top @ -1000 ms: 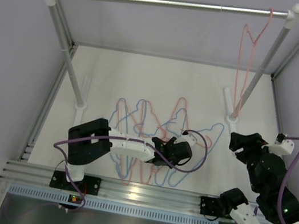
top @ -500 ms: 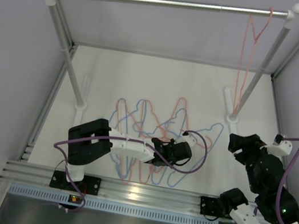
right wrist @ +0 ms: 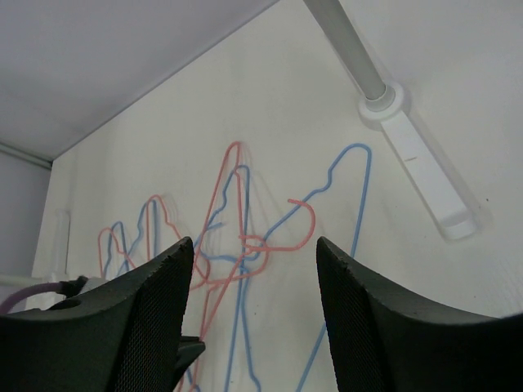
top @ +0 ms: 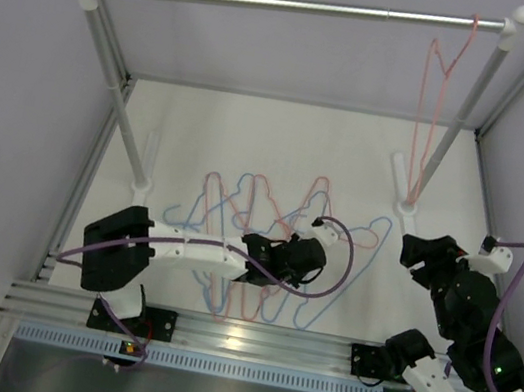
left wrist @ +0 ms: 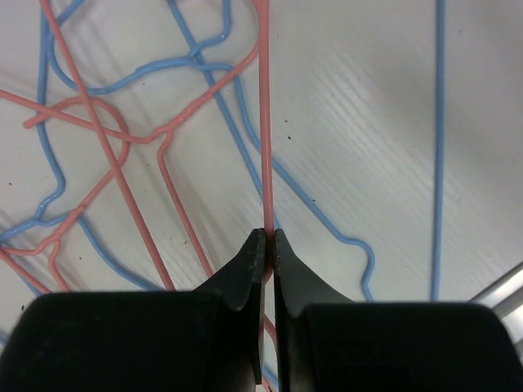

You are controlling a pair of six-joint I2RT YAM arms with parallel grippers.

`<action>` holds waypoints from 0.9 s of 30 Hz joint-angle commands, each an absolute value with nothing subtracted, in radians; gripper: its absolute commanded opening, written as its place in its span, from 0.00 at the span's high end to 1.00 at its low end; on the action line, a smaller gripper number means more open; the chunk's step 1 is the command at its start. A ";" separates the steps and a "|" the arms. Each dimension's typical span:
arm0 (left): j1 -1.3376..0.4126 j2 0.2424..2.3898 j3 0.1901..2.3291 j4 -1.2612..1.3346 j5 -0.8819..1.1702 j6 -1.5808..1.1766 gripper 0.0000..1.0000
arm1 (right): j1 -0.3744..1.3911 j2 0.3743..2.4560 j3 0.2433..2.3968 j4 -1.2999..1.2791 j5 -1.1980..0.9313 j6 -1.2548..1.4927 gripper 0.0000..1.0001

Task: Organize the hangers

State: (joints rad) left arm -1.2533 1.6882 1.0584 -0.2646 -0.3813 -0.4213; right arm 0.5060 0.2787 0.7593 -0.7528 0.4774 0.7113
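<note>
A tangled pile of pink and light blue wire hangers lies flat on the white table. My left gripper reaches down into the pile. In the left wrist view it is shut on one straight pink hanger wire, pinched between the fingertips, with blue hanger wires lying beside it. One pink hanger hangs from the right end of the silver rail. My right gripper hovers open to the right of the pile; in its own view it frames a pink hook, holding nothing.
The rail rests on two slanted posts, whose white feet stand on the table left and right of the pile. Grey walls close in the sides and back. An aluminium beam runs along the near edge.
My left gripper has shut on the pink wire and risen a little, its arm swinging out to the left. Hangers in the pile shifted slightly. The right arm has stayed still.
</note>
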 commanded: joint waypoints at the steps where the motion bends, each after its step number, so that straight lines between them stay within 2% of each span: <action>1: -1.256 1.586 1.066 -0.282 -0.391 -0.439 1.00 | 0.494 0.268 0.765 -0.758 0.486 0.715 0.40; 27: -1.198 1.181 1.189 -0.324 -0.423 -0.552 1.00 | 0.494 0.250 1.058 -0.945 0.584 0.698 0.39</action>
State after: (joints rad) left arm -1.2018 1.2236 1.1217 -0.3531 -0.3923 -0.5339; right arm 0.5060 0.2607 1.0283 -0.8913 0.5674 0.7078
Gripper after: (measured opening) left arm 0.065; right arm 0.608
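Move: From the left hand, which already pinches a red hanger about 5 cm above the table, the rail's right stretch is some 23 cm ahead, 18 cm right and 42 cm up. The open right gripper waits about 22 cm to its right, 1 cm ahead and 19 cm higher; a blue hanger lies some 12 cm right, 1 cm ahead and 5 cm below. From the right hand, the held hanger's middle is roughly 10 cm ahead, 17 cm left and 20 cm below. Keep the left gripper shut on the red hanger and raise it nearly straight up by about 19 cm, easing slightly left and swinging the fingers up towards the right by some 30 degrees. After a short wait, lift the open right gripper about 8 cm and draw it back and to the right, tipping its fingers up a little. ##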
